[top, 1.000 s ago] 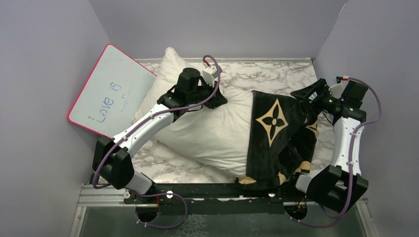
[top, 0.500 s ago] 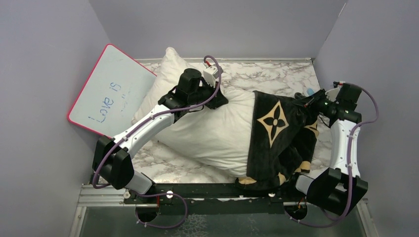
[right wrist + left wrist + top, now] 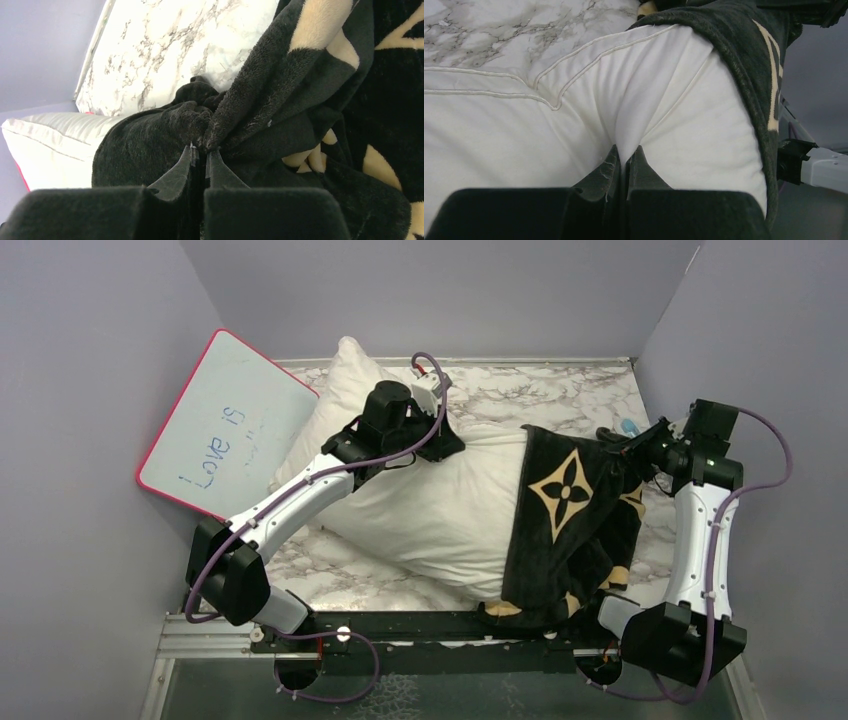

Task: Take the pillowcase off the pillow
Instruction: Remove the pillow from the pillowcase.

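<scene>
The off-white pillow (image 3: 440, 510) lies across the marble table, its right end still inside the black pillowcase (image 3: 560, 530) with tan flower motifs. My left gripper (image 3: 425, 435) is shut on a pinched fold of the pillow (image 3: 664, 100) near its far edge. My right gripper (image 3: 625, 445) is shut on a bunched fold of the pillowcase (image 3: 210, 125) at the pillow's far right corner. In the left wrist view the pillowcase (image 3: 749, 50) rims the pillow's right side. The pillow (image 3: 45, 140) shows at the left in the right wrist view.
A pink-rimmed whiteboard (image 3: 225, 425) leans against the left wall, behind the pillow's left end. Grey walls close in the marble table (image 3: 520, 390) on three sides. A metal rail (image 3: 200, 635) runs along the near edge by the arm bases.
My right gripper came down onto the pillowcase, shut on a fold of it and drew it a little to the right. The left gripper kept its hold on the pillow.
</scene>
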Tool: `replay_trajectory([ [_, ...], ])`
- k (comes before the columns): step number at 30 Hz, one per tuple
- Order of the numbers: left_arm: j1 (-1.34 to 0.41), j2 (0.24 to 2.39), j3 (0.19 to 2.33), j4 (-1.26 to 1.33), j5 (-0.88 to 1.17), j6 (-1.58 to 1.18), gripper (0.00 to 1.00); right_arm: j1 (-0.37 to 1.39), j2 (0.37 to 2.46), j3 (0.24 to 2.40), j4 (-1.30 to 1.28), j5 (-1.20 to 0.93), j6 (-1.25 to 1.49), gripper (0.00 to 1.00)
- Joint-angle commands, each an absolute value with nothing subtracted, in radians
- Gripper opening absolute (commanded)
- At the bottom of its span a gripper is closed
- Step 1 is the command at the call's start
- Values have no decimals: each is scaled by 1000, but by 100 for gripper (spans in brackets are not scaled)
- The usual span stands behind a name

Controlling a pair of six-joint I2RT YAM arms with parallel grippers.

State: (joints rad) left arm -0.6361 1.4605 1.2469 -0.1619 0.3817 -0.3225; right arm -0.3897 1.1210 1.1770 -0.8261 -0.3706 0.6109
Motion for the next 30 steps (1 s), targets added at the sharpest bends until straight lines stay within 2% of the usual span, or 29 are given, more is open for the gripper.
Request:
replay_trajectory([
  [1, -561, 1429, 1225, -271, 261, -326, 0, -440, 1092, 1220, -745, -68, 566, 1],
  [11, -520, 1448, 1229, -275, 273, -364, 0, -441, 1076, 1303, -779, 118, 499, 1],
  [19, -520, 1460, 1224, -235, 347, -376, 0, -440, 1042, 1271, -790, -25, 534, 4],
  [21, -520, 1464, 1224, -218, 379, -377, 0, -440, 1034, 1251, -779, -129, 537, 12],
  [25, -520, 1473, 1231, -215, 415, -379, 0, -441, 1033, 1192, -737, -411, 495, 40],
  [30, -520, 1476, 1227, -214, 422, -380, 0, -440, 1046, 1193, -813, -486, 431, 74],
])
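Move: I already have the black pillowcase pinched in my right hand. Its middle lies some 14 cm back, 10 cm to the left and about 8 cm below; its hem's far end is roughly 18 cm left and 2 cm forward, and the tan emblem about 11 cm left and 8 cm back. My left hand still grips the white pillow, with the pillowcase's middle about 20 cm right, 14 cm back and 8 cm below. I keep my right fingers shut on the pillowcase and pull it to the right about 7 cm, rising slightly and rolling some 20 degrees, then let go and swing back left about 5 cm over the cloth, opening to roughly two-thirds. My left hand keeps its pinch on the pillow and draws it left and forward, 3 to 4 cm in all. ##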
